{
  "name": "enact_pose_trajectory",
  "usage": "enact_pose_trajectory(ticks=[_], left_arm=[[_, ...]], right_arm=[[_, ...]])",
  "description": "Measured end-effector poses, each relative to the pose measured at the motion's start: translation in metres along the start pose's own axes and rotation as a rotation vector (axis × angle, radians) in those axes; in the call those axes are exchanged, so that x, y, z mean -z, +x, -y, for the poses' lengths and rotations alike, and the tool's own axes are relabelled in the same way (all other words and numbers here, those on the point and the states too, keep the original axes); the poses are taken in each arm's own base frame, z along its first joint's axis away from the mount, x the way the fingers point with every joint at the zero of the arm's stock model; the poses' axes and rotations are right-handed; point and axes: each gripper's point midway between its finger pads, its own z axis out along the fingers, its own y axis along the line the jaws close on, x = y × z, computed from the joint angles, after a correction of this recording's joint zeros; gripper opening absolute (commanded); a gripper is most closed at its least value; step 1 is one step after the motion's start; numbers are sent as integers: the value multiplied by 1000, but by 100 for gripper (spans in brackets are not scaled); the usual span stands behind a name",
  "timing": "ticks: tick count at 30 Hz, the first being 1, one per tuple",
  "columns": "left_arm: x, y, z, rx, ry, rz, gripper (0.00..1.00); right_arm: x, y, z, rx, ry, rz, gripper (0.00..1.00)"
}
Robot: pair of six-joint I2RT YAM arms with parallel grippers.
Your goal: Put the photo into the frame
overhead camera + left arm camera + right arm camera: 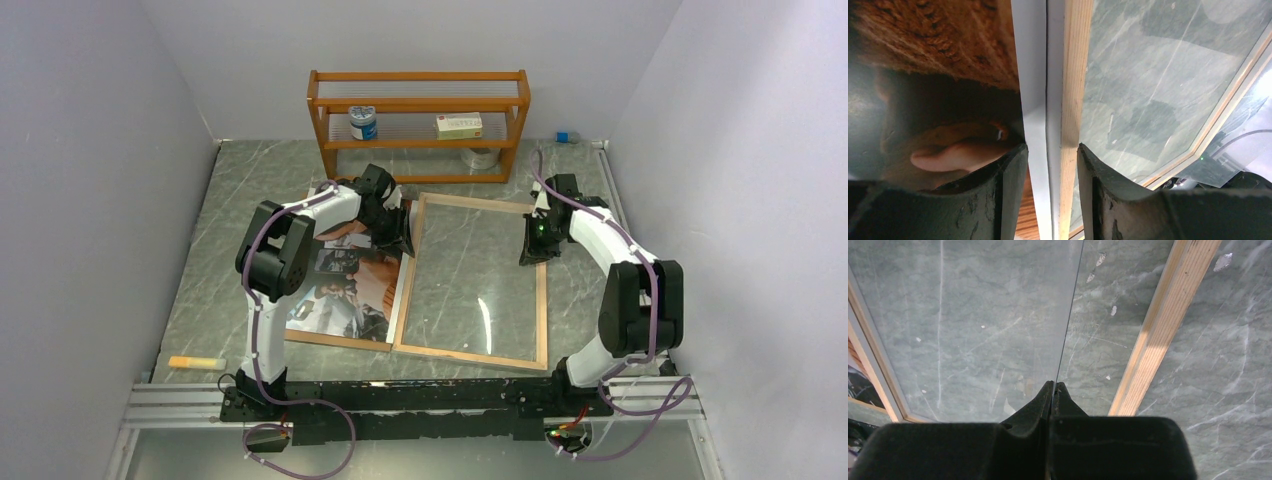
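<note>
The frame (470,353) lies flat mid-table, light wood rim up. Left of it the photo (345,290) lies on a brown board (335,340), its right edge against the frame. My left gripper (398,240) stands over the frame's left rim near the far end. In the left wrist view its jaws (1052,150) straddle the white-and-wood rim (1068,75), tips close on either side, with the photo (948,150) at left. My right gripper (527,255) is at the frame's right side. In the right wrist view it (1053,385) is shut on the edge of the clear pane (973,315), which is tilted above the wood rim (1168,325).
An orange shelf rack (420,125) stands at the back with a jar (363,123), a small box (459,125) and a tape roll (482,158). A yellow-orange marker (197,362) lies near the front left. A small blue object (563,137) sits at the back right. Walls close in on both sides.
</note>
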Motion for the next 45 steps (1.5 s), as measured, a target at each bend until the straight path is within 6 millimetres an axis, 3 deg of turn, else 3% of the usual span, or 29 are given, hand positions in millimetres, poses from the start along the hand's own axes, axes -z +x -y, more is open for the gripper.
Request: enact_pose_trajectory(ticks=[4,38,45], left_arm=[[0,0,0,0,0,-1,48],[-1,0,0,19,-3,-1,47],[-1,0,0,27,-6,0,45]], right_arm=[[-3,1,1,-4,1,-10,6],[-18,9,13,-62,66,-85,7],[-17,11,13,-81,72,-91,34]])
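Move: The clear sheet's right edge is already pinched in the right hand; the nearby stretch of the frame's right rail lies about 4 cm to its right, level fore and aft and some 5 cm below. The sheet's middle lies roughly 10 cm left, 3 cm back and 4 cm down. For the left hand, straddling the frame's left rail, that right-rail stretch is about 25 cm right and 3 cm back; the photo's middle is about 11 cm left and 4 cm back. The clear sheet's free right edge is lowered about 2.5 cm by the right hand, in short steps and with a drift of nearly 1 cm right towards the frame's right rail, as the wrist tilts some 5 to 10 degrees. Near the end the right fingers open to about a quarter, easing off the edge, while the left hand stays put astride the left rail. ##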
